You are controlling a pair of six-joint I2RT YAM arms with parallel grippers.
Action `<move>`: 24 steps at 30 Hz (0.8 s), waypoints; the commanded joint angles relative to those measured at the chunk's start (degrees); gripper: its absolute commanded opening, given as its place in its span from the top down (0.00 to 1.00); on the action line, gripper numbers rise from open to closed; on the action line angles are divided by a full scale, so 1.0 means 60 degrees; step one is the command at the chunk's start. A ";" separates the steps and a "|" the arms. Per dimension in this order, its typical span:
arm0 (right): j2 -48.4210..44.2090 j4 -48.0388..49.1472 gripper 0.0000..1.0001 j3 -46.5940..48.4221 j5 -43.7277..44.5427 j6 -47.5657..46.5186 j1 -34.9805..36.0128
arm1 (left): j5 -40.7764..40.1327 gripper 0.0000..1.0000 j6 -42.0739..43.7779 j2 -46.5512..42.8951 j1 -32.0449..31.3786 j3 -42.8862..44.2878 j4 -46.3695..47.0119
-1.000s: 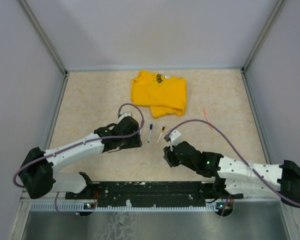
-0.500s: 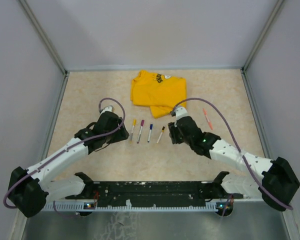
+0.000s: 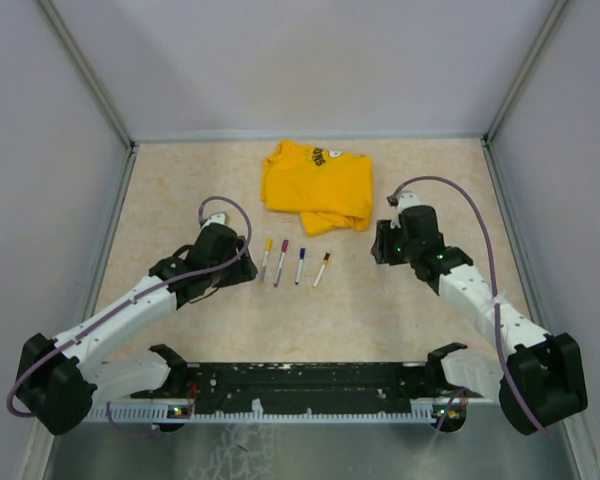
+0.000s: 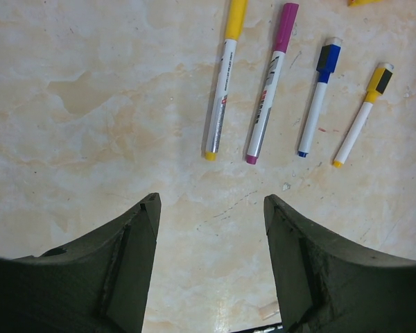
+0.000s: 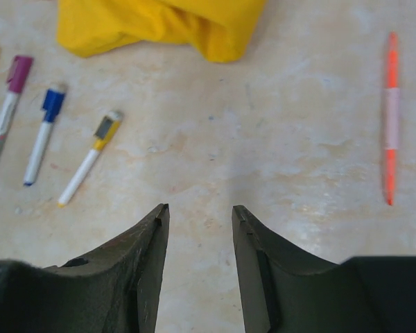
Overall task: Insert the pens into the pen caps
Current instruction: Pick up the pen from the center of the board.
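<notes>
Several white-barrelled pens lie side by side in a row: a yellow-capped pen (image 4: 222, 83) (image 3: 266, 258), a magenta one (image 4: 269, 87) (image 3: 282, 262), a blue one (image 4: 317, 97) (image 3: 300, 266) and a short yellow-and-black one (image 4: 362, 116) (image 3: 322, 269). Each wears its pen cap, such as the magenta cap (image 4: 286, 24). An orange pen (image 5: 390, 118) lies alone to the right, hidden under the right arm in the top view. My left gripper (image 4: 211, 202) (image 3: 245, 268) stands open just left of the row, holding nothing. My right gripper (image 5: 201, 208) (image 3: 381, 249) is open over bare table between the row and the orange pen.
A folded yellow T-shirt (image 3: 318, 185) (image 5: 166, 24) lies behind the pens, close to the right gripper. Grey walls enclose the table on three sides. The arms' black base rail (image 3: 300, 382) runs along the near edge.
The left arm drew back to the left, uncovering the yellow and magenta pens, then stayed still. The right arm swung from the near middle out to the right, next to the shirt.
</notes>
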 commanded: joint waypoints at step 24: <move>-0.1782 0.0862 0.57 -0.1137 -0.1824 -0.0668 0.2495 | 0.0408 0.33 -0.0065 0.0258 0.0061 -0.0203 0.0446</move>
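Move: The yellow-black pen, the likeliest aim, lies about 14 cm to the right hand's left and some 2 cm ahead, on the board roughly 11 cm lower. Next to it, the blue pen is about 7 cm farther left of it and 1 cm farther out, while the orange pen lies about 14 cm to the hand's right and 11 cm ahead. From the left hand, the yellow-black pen is some 18 cm right, 5 cm ahead. The yellow-black pen is approached from its right: the right hand swings left and back, roughly 11 cm in all, away from the orange pen, staying at about the same height. The wrist turns counter-clockwise by nearly 30 degrees, then the hand waits behind the yellow-black pen and a little to its right, fingers still part-open and touching nothing. ##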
